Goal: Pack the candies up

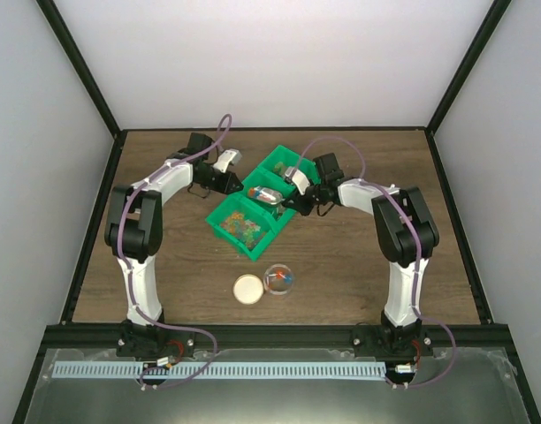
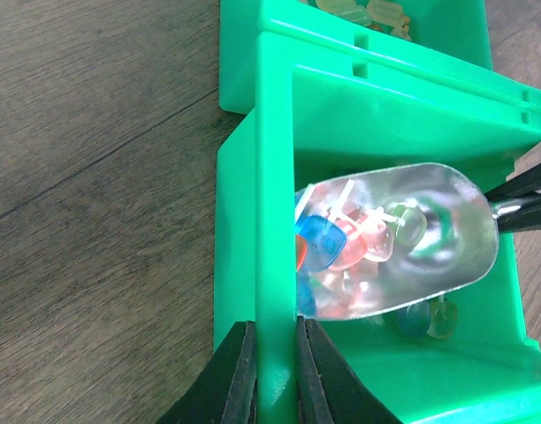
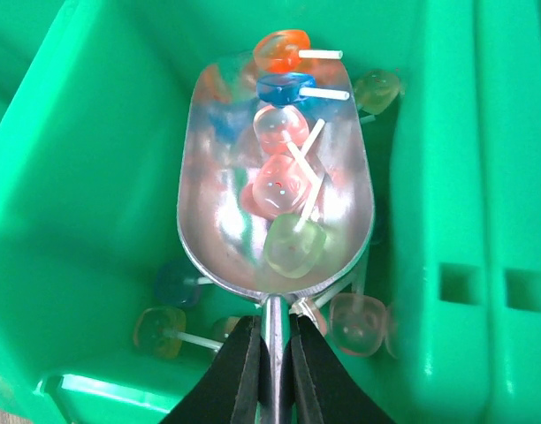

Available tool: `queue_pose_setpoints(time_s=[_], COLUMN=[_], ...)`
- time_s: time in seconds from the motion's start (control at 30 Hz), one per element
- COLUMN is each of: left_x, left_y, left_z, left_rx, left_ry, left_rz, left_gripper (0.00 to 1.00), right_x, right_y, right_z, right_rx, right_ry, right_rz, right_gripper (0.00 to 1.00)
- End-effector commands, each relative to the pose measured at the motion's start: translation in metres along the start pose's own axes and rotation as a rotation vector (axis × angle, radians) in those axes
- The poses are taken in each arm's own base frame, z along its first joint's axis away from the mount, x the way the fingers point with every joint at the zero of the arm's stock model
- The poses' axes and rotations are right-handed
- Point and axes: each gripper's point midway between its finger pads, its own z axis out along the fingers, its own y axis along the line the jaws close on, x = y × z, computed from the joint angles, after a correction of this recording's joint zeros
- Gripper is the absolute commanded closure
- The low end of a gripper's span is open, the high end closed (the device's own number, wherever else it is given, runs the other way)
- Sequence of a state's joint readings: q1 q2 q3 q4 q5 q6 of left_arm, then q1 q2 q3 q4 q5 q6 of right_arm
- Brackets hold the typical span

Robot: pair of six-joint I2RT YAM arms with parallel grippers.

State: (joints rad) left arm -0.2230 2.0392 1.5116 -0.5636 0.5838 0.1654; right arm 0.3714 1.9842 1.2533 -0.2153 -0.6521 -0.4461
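Observation:
A metal scoop [image 3: 216, 221] hovers inside the middle compartment of a green bin [image 3: 67, 177] and carries several candies [image 3: 279, 185] in orange, blue, pink and green. My right gripper [image 3: 275, 325] is shut on the scoop's handle. More candies [image 3: 160, 331] lie on the compartment floor under it. My left gripper [image 2: 276, 331] is shut on the bin's side wall [image 2: 272, 221], with the loaded scoop [image 2: 430, 221] just beyond. From above, the scoop [image 1: 266, 195] sits over the bin [image 1: 275, 159], and a heap of candies [image 1: 240, 223] fills the near compartment.
A clear round jar [image 1: 278, 279] holding a few candies stands on the wooden table in front of the bin, with a tan round lid [image 1: 248, 289] lying beside it on the left. Black frame rails edge the table.

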Motion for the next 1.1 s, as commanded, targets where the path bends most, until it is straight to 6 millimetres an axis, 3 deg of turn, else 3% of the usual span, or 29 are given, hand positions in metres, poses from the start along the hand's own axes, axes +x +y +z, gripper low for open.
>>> queue_pose_setpoints(time_s=[0.0, 0.27, 0.43, 0.73, 0.83, 0.97, 1.07], left_x=[0.01, 0.003, 0.001, -0.02, -0.027, -0.034, -0.034], left_y=[0.018, 0.018, 0.015, 0.006, 0.004, 0.01, 0.018], left_z=[0.002, -0.006, -0.009, -0.033, -0.044, -0.062, -0.071], left_rx=[-0.046, -0.04, -0.023, 0.038, 0.057, 0.027, -0.009], left_ry=[0.032, 0.009, 0.003, -0.053, -0.078, -0.117, -0.13], left_rz=[-0.036, -0.027, -0.026, -0.012, -0.026, -0.026, -0.024], left_gripper=[0.92, 0.91, 0.81, 0.36, 0.27, 0.01, 0.0], right_x=[-0.012, -0.021, -0.027, -0.039, -0.051, -0.069, -0.076], right_y=[-0.011, -0.003, -0.001, 0.007, 0.016, 0.034, 0.05], right_z=[-0.014, -0.026, -0.034, -0.05, -0.062, -0.087, -0.103], right_rx=[0.025, 0.008, 0.008, -0.003, -0.011, -0.028, -0.047], right_ry=[-0.054, -0.127, -0.167, -0.233, -0.267, -0.327, -0.369], right_rz=[0.035, 0.02, 0.021, 0.013, -0.018, -0.082, -0.118], right_gripper=[0.99, 0.99, 0.99, 0.99, 0.99, 0.99, 0.99])
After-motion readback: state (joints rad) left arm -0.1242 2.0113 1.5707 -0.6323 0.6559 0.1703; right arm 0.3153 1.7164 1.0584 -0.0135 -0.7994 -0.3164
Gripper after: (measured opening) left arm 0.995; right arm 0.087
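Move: The right hand holds the loaded scoop in the tray's middle compartment, whose centre is about 5 cm to its left and 1 cm ahead. The open jar stands some 20 cm back and 2 cm left, a little lower; the lid is roughly 23 cm back and 10 cm left, and the tray's near compartment 6 cm back and 11 cm left. From the left hand, still on the rim, the middle compartment is about 4 cm back and 6 cm right, slightly below. Still gripping the scoop handle, the right hand draws it a centimetre or so to the right, then lifts it about 8 cm out of the middle compartment, faster towards the end and easing back 2 cm, while tilting some 15 degrees to raise the bowl's tip. Midway the left fingers spread wide, release the tray's rim and back off about 3 cm left and 3 cm up. ##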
